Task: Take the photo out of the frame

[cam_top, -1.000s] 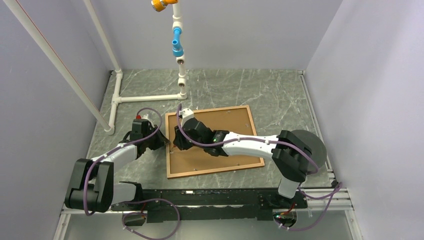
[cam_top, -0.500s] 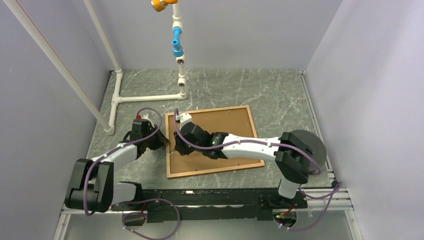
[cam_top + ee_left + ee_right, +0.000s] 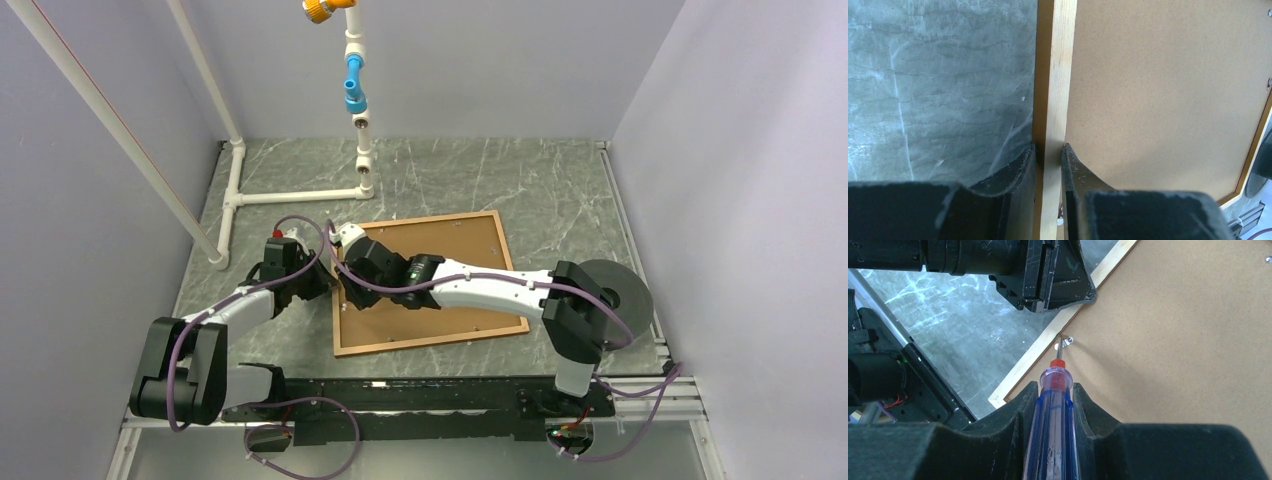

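The frame (image 3: 430, 345) lies face down on the grey table, so its brown backing board (image 3: 455, 250) faces up and the photo is hidden under it. My left gripper (image 3: 1049, 150) is shut on the frame's pale left rail (image 3: 1058, 75), one finger on each side. My right gripper (image 3: 1054, 390) is shut on a blue screwdriver (image 3: 1054, 415). The screwdriver's tip touches a small metal tab (image 3: 1064, 342) on the board just inside that rail. In the top view both grippers meet at the frame's left edge (image 3: 338, 290).
A white pipe structure (image 3: 240, 195) with a blue fitting (image 3: 354, 90) stands at the back left. A dark round disc (image 3: 620, 285) sits right of the frame. Walls close in on both sides.
My right arm has turned its gripper a little, keeping the screwdriver at the frame's left edge. The left gripper has kept its hold and place.
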Controlling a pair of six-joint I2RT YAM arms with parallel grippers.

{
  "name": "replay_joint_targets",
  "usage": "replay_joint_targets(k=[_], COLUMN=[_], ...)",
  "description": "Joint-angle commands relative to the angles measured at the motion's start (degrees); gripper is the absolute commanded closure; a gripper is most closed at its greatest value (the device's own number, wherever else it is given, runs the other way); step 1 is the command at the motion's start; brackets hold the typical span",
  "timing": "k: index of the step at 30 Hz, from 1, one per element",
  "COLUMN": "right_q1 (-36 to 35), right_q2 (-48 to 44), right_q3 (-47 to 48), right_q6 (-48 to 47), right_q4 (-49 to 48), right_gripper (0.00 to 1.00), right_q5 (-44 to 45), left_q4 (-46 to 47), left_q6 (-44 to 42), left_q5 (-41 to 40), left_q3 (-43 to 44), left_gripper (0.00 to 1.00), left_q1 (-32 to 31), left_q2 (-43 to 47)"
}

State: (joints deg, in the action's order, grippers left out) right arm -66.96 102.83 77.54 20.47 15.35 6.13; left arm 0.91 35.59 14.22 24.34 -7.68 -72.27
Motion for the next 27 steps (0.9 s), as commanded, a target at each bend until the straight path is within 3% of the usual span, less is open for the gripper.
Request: replay_joint_targets(k=[1,9,15,27], right_q1=[-0.51,-0.76,-0.08,8.57], right_q2=[0.78,-14.60,-24.86,-24.12], right_q3=[2.48,-4.80,-10.65,-21.51], right_q6=[-0.79,1.19,1.41,6.79], right_q4=[9.54,5.72,1.88,-2.80], right_gripper=[1.00,1.00,1.00,1.00], right_q5=[5.19,5.64,12.08,9.76], left_q4=[-1.50,-1.41,-1.35,-1.35], left_q6=[-1.91,-1.89,-1.97,-2.22], left_q5=[-1.08,-0.56,-0.28,0.11], left_q3=[-0.73,-0.84,-0.75,-0.69], left_gripper=[1.00,1.00,1.00,0.98], left_q1=[0.12,0.12,0.12,0.13], left_q2=[-1.64,-1.66,-1.78,-1.95])
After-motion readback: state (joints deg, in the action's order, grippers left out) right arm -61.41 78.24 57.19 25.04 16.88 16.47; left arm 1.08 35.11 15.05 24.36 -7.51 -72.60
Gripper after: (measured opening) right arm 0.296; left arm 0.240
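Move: Ahead about 8 cm and 12 cm to the right of the right hand, some 11 cm lower, lies the middle of the brown backing board. The metal tab at the screwdriver's tip is roughly 4 cm ahead and 5 cm to the hand's left; the near-edge tab is about 3 cm back and 3 cm right. For the left hand, still pinching the frame's left strip, the board's middle lies about 19 cm right, level ahead and about 1 cm lower. Coming off the left-side tab, the right hand sweeps the held screwdriver about 12 cm to the right over the backing board, arching up some 10 cm and then sinking again to end about 3 cm higher than it began, slightly farther forward. The wrist turns roughly 15 degrees clockwise; its fingers keep their grip. The left hand stays put, still pinching the frame's left strip. ##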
